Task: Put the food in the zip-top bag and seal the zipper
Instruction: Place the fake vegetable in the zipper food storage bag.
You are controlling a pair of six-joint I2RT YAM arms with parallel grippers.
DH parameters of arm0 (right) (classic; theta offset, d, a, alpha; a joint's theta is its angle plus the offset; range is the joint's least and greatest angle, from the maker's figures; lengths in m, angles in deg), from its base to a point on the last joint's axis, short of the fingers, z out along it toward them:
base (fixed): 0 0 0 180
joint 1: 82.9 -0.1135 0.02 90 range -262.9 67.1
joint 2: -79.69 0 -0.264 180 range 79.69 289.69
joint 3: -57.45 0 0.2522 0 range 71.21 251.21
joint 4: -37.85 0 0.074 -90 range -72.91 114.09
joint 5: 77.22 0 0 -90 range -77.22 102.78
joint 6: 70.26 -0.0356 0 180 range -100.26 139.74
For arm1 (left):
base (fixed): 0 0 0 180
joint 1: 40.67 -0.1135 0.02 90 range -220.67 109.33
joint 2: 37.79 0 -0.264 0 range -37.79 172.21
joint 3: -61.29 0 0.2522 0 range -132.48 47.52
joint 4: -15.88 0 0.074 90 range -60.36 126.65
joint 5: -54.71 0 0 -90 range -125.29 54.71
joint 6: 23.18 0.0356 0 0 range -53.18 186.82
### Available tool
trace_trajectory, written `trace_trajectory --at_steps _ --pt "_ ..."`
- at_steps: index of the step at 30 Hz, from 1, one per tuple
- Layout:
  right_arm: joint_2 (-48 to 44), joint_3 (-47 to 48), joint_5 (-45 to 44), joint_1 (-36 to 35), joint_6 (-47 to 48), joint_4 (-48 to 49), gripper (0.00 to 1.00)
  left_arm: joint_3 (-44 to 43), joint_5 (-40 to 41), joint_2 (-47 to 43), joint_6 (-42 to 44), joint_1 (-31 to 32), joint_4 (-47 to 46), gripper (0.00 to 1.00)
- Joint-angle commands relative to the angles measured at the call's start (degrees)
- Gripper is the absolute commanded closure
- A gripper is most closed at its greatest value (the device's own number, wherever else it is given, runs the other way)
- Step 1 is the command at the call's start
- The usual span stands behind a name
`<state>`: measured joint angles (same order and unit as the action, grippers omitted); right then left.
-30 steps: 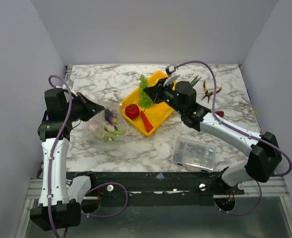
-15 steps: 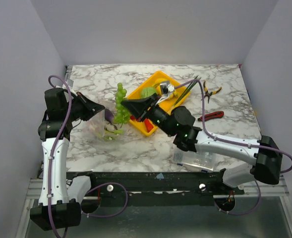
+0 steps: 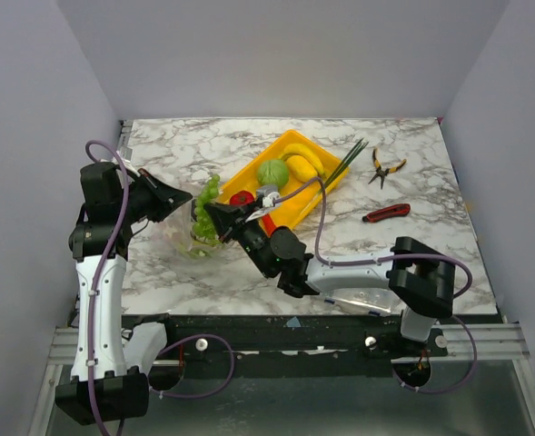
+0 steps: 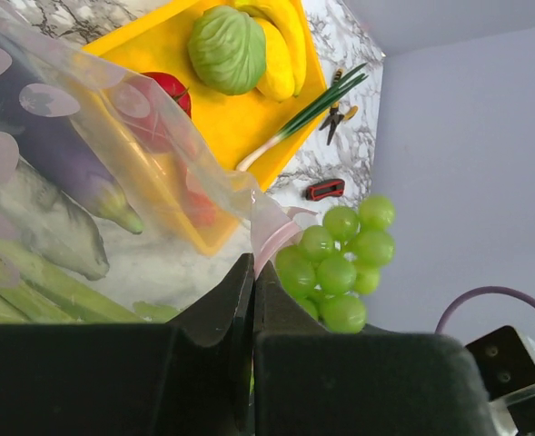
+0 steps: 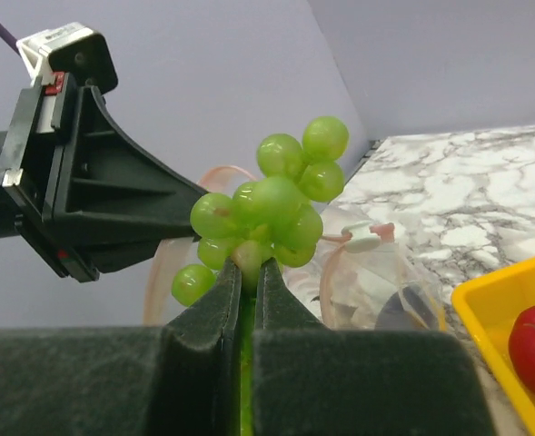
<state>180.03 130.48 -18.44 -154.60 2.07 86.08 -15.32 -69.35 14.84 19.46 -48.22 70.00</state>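
My right gripper (image 5: 249, 265) is shut on the stem of a bunch of green grapes (image 5: 276, 204), one piece of the food. In the top view the grapes (image 3: 208, 202) hang just over the open mouth of the zip-top bag (image 3: 193, 238). My left gripper (image 4: 253, 262) is shut on the bag's pink zipper (image 4: 272, 241) edge and holds the mouth up. Inside the bag (image 4: 85, 118) lie a purple eggplant (image 4: 63, 150) and green stalks. A cabbage (image 3: 272, 173), bananas (image 3: 303, 164) and a tomato (image 3: 242, 198) lie in the yellow tray (image 3: 311, 189).
A long green leek (image 3: 342, 162) rests across the tray's far corner. Yellow-handled pliers (image 3: 385, 166) and a red utility knife (image 3: 386, 213) lie to the right. The right arm stretches low across the table's front, over a clear parts box (image 3: 369, 298).
My right gripper has swung left from the yellow tray with the grapes, ending at the bag's mouth. The left gripper and the bag have stayed put.
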Motion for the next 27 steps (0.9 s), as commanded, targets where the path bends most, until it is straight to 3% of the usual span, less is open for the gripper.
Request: trace_trajectory --at_steps 1,6,10,16,27 --pt "0.50 4.39 2.79 -0.79 -4.15 -3.82 0.92 -1.40 -0.59 -0.94 -1.41 -0.41 -1.58 1.00" --pt "-0.65 9.64 10.79 -0.67 -13.14 -25.80 0.69 -0.87 -0.79 -0.67 -1.18 -0.40 -1.90 1.00" --pt "-2.61 10.48 12.96 -0.39 -18.87 -35.12 0.47 -0.65 -0.62 -1.34 -1.03 -0.36 -1.76 1.00" --pt "-5.04 13.61 15.92 3.93 -18.31 -45.91 0.46 -0.73 0.42 -2.17 -0.41 -0.40 -1.25 1.00" --pt "-14.27 12.84 9.34 5.73 -9.43 -53.75 0.40 -1.02 1.78 -2.30 0.43 -0.37 -0.73 1.00"
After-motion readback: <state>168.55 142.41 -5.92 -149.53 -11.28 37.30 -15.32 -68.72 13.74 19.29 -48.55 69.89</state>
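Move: My right hand holds the green grapes at the open mouth of the zip-top bag; the bag's middle lies about 5 cm to its left, 2 cm back and some 12 cm below. The tomato in the yellow tray is roughly 6 cm ahead, 7 cm right and 15 cm down, the red pepper 2 cm ahead, 13 cm right and 17 cm down. From my left hand, which pinches the rim, the bag's middle is 5 cm back, 1 cm left and 12 cm below. I let go of the grapes over the bag: my right hand shifts about 4 cm left and a little back into the mouth, its fingers spreading more than halfway while they tip down some 20 degrees to about level, and it dips 3 to 4 cm. Then I draw the open hand back right about 5 cm and up. My left hand stays put and keeps pinching the rim. ##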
